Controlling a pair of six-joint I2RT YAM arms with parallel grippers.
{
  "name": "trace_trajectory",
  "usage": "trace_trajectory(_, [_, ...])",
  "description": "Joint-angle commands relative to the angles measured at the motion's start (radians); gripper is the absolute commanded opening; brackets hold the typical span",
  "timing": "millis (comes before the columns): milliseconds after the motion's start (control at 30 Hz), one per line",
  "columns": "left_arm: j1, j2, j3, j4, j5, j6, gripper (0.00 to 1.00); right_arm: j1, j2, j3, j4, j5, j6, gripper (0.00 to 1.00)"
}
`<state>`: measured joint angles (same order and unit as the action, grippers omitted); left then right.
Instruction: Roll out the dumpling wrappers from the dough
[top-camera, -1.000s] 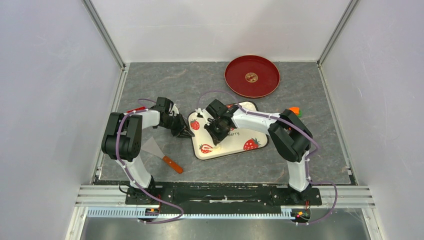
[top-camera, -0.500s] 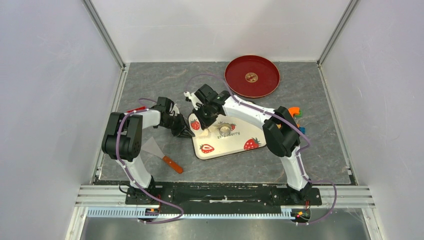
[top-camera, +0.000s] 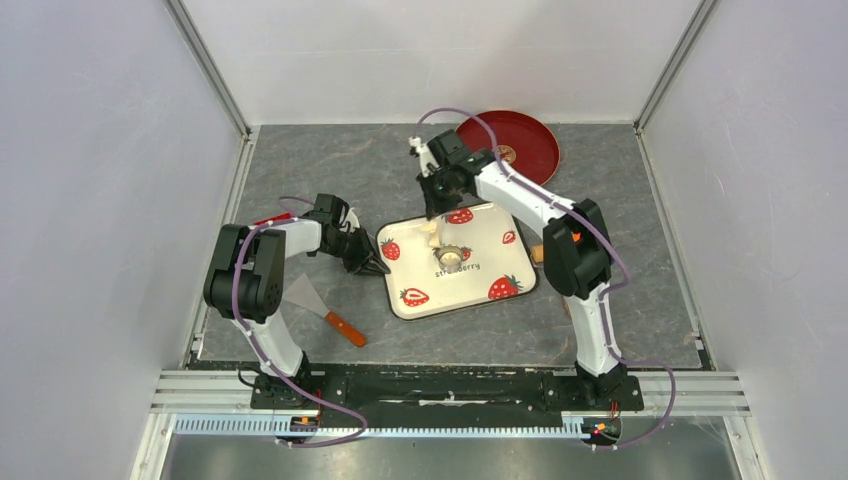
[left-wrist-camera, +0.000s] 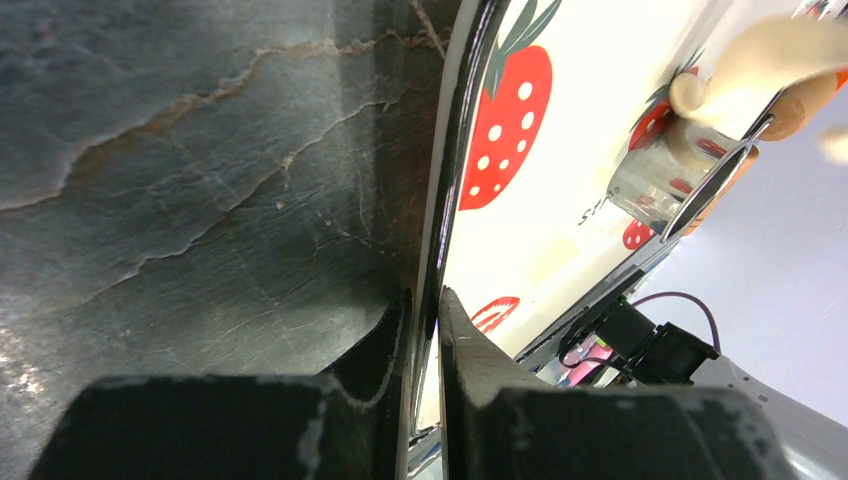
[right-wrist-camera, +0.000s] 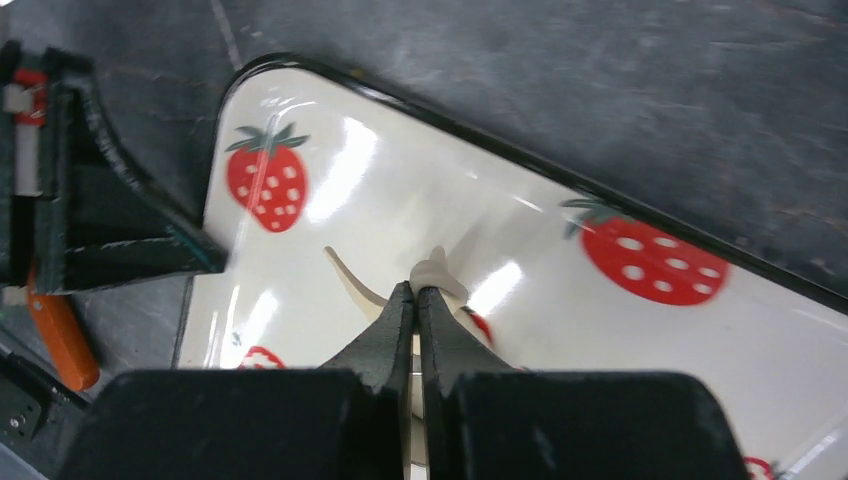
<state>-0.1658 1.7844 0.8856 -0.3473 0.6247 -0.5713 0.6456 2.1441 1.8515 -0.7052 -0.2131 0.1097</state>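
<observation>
My right gripper (top-camera: 432, 207) hangs above the far edge of the strawberry-print board (top-camera: 490, 250), shut on a thin pale piece of dough (top-camera: 434, 233) that dangles from its tips. In the right wrist view the dough (right-wrist-camera: 436, 273) sticks out past the closed gripper (right-wrist-camera: 417, 291). Whether it is a round dumpling wrapper I cannot tell. The little metal ring cutter (top-camera: 452, 257) stands on the board's middle and also shows in the left wrist view (left-wrist-camera: 660, 170). My left gripper (top-camera: 374, 264) pinches the board's left rim (left-wrist-camera: 440, 230), one finger on each side.
A red plate (top-camera: 525, 145) with a gold emblem sits at the back right, partly behind my right arm. A scraper with an orange handle (top-camera: 322, 306) lies left of the board by the left arm. White walls close in the grey stone-look table.
My right gripper has closed on the dough beside the cutter and risen away toward the back, taking the dough with it. The cutter stays on the board. The left arm has not moved.
</observation>
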Motion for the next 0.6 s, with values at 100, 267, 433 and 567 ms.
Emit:
trace_trajectory(100, [-0.014, 0.053, -0.005, -0.024, -0.124, 0.042, 0.02, -0.122, -0.034, -0.005, 0.025, -0.011, 0.025, 0.0])
trace_trajectory(267, [-0.017, 0.057, -0.004, -0.023, -0.125, 0.042, 0.02, -0.196, -0.113, -0.127, 0.05, 0.012, 0.02, 0.0])
trace_trajectory(433, [-0.018, 0.058, 0.002, -0.024, -0.127, 0.043, 0.02, -0.251, -0.219, -0.242, 0.062, 0.032, 0.006, 0.0])
trace_trajectory(567, [-0.02, 0.061, 0.009, -0.041, -0.142, 0.059, 0.02, -0.278, -0.312, -0.31, 0.062, 0.046, 0.0, 0.0])
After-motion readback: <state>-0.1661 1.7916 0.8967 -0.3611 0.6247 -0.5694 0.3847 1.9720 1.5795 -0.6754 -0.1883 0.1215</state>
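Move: The right hand, already pinching a hanging strip of dough, is over the left half of the tray, with the tray's right end some 21 cm to its right, 2 cm back and 8 cm below. The metal cutter stands about 4 cm right and 5 cm back of the hand; the red plate's middle is roughly 20 cm ahead and 18 cm right. From the left hand, the tray's right end lies about 31 cm right and 6 cm ahead. Swinging to its right, the right hand carries the dough strip about 13 cm over the tray towards the right end. It arcs some 4 cm forward first, then eases back by half of that with a dip of about 2 cm, turning clockwise some 15 degrees. Its shut fingers keep their pinch; the left hand stays holding the tray's left rim. ##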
